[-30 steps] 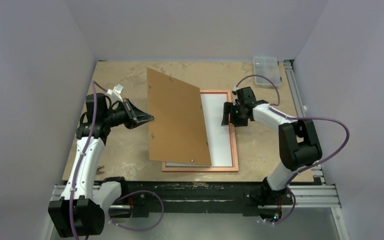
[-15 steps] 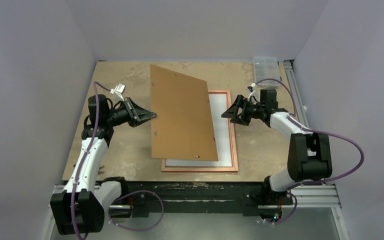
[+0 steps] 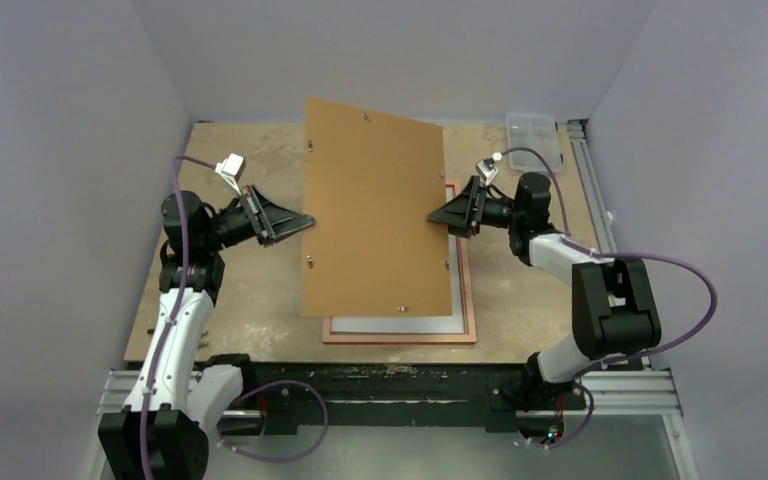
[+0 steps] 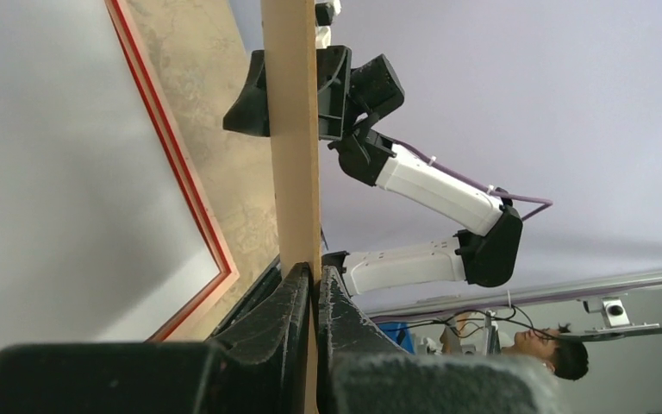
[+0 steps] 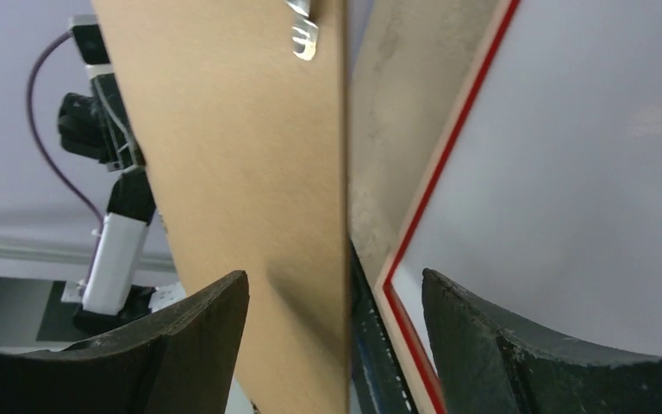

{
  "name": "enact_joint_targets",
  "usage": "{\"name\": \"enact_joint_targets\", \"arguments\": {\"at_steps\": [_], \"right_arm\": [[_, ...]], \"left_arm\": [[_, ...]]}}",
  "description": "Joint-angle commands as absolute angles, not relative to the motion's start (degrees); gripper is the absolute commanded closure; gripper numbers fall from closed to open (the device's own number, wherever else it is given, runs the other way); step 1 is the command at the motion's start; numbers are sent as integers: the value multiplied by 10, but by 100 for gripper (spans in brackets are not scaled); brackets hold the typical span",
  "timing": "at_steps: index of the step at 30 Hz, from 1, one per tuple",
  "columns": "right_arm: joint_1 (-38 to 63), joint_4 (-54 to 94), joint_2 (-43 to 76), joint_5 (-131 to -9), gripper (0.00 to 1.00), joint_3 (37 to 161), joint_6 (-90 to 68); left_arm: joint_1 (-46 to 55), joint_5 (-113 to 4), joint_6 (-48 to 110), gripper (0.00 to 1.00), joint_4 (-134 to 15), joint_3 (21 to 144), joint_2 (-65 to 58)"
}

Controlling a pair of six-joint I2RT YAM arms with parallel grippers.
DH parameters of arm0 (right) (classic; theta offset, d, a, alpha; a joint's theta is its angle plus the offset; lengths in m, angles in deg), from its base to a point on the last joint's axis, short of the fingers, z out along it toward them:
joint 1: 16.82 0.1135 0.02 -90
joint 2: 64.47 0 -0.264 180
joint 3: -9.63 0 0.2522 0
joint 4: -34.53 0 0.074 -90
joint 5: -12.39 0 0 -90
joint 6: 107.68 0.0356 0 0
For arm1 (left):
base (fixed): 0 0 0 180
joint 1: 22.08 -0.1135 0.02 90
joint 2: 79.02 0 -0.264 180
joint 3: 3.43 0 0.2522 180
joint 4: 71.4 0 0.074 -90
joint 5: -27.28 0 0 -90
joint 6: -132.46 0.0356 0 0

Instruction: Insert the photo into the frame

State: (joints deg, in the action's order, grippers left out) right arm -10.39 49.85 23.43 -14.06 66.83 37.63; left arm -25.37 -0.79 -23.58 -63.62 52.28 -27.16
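The frame (image 3: 468, 290) lies on the table with its copper-brown back up, and a red inner edge shows in the wrist views (image 4: 185, 185) (image 5: 448, 147). Inside it rests the photo (image 3: 400, 325), plain white side up (image 4: 52, 172) (image 5: 586, 172). A brown backing board (image 3: 375, 210) is raised above them and hides most of both. My left gripper (image 3: 305, 222) is shut on the board's left edge (image 4: 315, 272). My right gripper (image 3: 432, 215) is open, one jaw on each side of the board's right edge (image 5: 334, 285), not clamping it.
A clear plastic box (image 3: 532, 135) sits at the back right corner. Metal rails run along the table's right side (image 3: 590, 180) and front. Small metal clips (image 5: 304, 30) stick out of the board's face. Grey walls close in on three sides.
The left gripper has lifted the board higher and swung it right, over more of the frame. The right gripper left the frame's right edge, rose, opened wider and now straddles the board's right edge.
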Motion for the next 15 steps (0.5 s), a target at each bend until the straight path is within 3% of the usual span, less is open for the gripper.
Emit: {"name": "enact_joint_targets", "arguments": {"at_steps": [1, 4, 8, 11, 15], "right_arm": [[-94, 764, 240, -96, 29, 655, 576], [-94, 924, 251, -99, 36, 646, 703], [-94, 1160, 298, -111, 56, 648, 885], [-94, 1176, 304, -106, 71, 654, 902], [-93, 1170, 305, -101, 91, 661, 904]], "left_arm": [[-251, 11, -256, 100, -691, 531, -276], [-252, 8, -249, 100, -688, 525, -273], [-252, 3, -223, 100, -662, 525, -264], [-252, -5, -194, 100, -630, 527, -259], [-252, -9, -173, 92, -606, 526, -251]]}}
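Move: The backboard hangs over the frame, pinched by its left edge in my left hand. Its right edge sits between my right hand's open fingers, about 1 cm above their midpoint; from my left hand that edge is roughly 19 cm to the right, 4 cm ahead and 9 cm lower. The frame lies some 13 cm right of my left hand, 1 cm back and 29 cm down; from my right hand, 6 cm left, 7 cm back and 17 cm down. My right hand climbs about 7 cm while its wrist rolls so the fingertips, pointing left, tip up some 20 degrees, and the wide-open fingers close down onto the backboard's right edge until they pinch it. My left hand keeps hold of the opposite edge, sinking only about 1.5 cm near the end. ##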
